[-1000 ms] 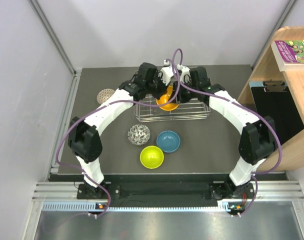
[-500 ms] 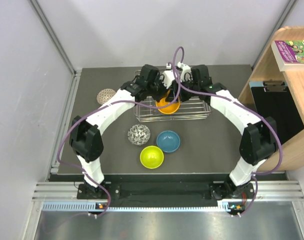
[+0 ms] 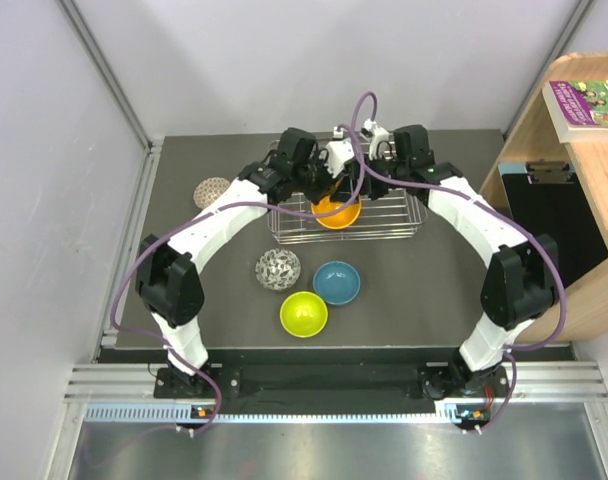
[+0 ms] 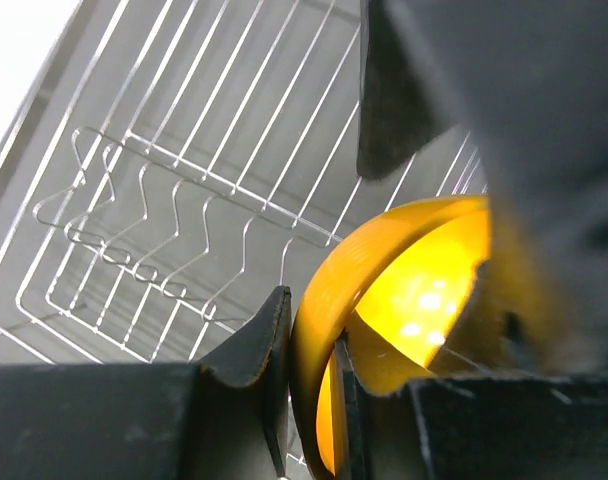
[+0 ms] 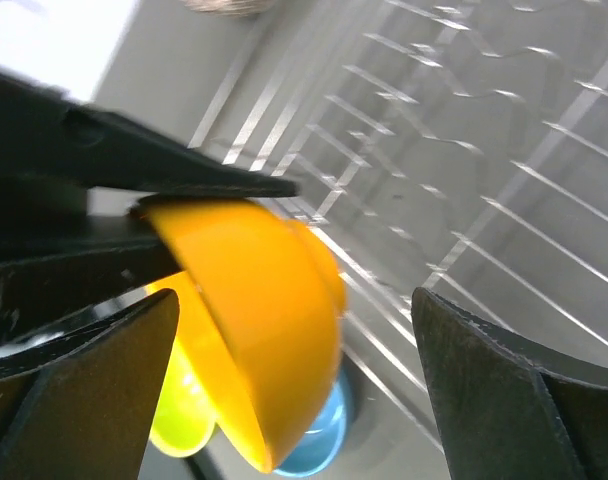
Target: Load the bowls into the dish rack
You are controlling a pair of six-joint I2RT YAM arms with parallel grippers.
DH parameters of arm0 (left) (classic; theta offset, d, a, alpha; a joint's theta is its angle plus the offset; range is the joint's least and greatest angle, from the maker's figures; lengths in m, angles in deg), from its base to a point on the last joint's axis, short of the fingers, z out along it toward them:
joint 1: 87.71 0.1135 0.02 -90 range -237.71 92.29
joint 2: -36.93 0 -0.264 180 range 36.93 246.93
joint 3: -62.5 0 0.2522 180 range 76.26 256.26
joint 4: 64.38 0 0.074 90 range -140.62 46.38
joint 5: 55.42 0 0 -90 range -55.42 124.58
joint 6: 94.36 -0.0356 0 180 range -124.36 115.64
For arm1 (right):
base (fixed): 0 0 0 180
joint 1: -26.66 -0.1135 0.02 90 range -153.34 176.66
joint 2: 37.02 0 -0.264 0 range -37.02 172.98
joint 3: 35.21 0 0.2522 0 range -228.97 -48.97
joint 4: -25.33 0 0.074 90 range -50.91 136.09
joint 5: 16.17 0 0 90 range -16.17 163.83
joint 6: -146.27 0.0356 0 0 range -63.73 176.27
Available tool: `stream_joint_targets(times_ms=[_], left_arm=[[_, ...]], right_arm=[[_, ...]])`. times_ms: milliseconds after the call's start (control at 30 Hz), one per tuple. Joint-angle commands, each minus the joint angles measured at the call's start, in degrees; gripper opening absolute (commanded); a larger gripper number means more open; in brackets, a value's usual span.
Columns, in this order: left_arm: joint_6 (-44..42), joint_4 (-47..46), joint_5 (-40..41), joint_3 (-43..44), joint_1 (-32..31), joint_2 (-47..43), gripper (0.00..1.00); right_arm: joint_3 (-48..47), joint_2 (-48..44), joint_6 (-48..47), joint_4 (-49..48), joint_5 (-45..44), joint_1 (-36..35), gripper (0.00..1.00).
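Observation:
An orange bowl (image 3: 336, 211) (image 4: 404, 270) (image 5: 264, 330) hangs tilted over the front of the silver wire dish rack (image 3: 384, 225) (image 4: 184, 170) (image 5: 484, 180). My left gripper (image 3: 326, 192) (image 4: 312, 330) is shut on its rim, one finger outside and one inside. My right gripper (image 3: 359, 180) (image 5: 294, 300) stands wide open on either side of the bowl, apart from it. On the table in front of the rack lie a black-and-white mosaic bowl (image 3: 278, 268), a blue bowl (image 3: 336, 283) (image 5: 319, 440) and a lime green bowl (image 3: 303, 314) (image 5: 179, 425). A pinkish bowl (image 3: 212, 190) sits left of the rack.
A wooden shelf (image 3: 574, 150) with a book (image 3: 587, 105) stands at the right edge, a black clipboard (image 3: 549, 172) against it. Grey walls close in the table at the left and back. Purple cables loop over both arms.
My right gripper has opened off the orange bowl and drawn back slightly. My left gripper keeps its hold on the rim, and the bowl has sunk a little toward the rack.

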Motion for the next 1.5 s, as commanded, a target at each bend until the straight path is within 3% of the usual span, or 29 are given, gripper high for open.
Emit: stream_joint_targets(times_ms=[0,400,667,1067,1300,1467], left_arm=[[0.7,-0.9,1.5,-0.9,-0.4,-0.4,0.00],[1.6,-1.6,-1.7,0.6,1.2,-3.2,0.00],[1.8,-2.8,-4.6,-0.5,2.9,-6.0,0.00],[4.8,-4.0,-13.2,0.2,5.0,-7.2,0.00],[5.6,-3.7,-17.6,1.1,6.2,-7.3,0.00],[5.5,-3.4,-20.1,1.1,6.8,-7.0,0.00]], right_arm=[[-2.8,-2.5,0.1,-10.3,23.5,-1.6,1.00],[2.3,-2.0,6.0,-21.3,36.8,0.6,1.00],[8.5,0.8,31.1,-50.8,42.6,6.1,1.00],[9.3,2.6,30.7,-51.7,42.2,6.5,1.00],[7.0,4.5,23.7,-42.8,38.4,7.5,1.00],[7.0,5.0,24.3,-42.4,36.5,8.4,0.99]])
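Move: The left hand already pinches the orange bowl's rim; the bowl's middle lies about 3 cm back, 3 cm right and 3 cm below it. From the open right hand the bowl is some 5 cm left, 2 cm back and 3 cm lower. The dish rack's middle is roughly 7 cm ahead, 5 cm right and 15 cm below the left hand; from that hand the blue bowl is about 14 cm back, 2 cm right, and the black-and-white bowl 11 cm back, 12 cm left, both some 17 cm lower. Keeping its pinch on the orange bowl's rim, the left hand lifts it about 6 cm above the dish rack, easing slightly left and tipping its fingers up a little. The right hand, fingers wide open throughout, draws back and up beside the bowl, sinks a little at the end to finish about 5 cm higher, and swings some 30 degrees upward and 20 degrees counter-clockwise, so that its fingers go from slanting down to pointing level and straight left at the bowl. ##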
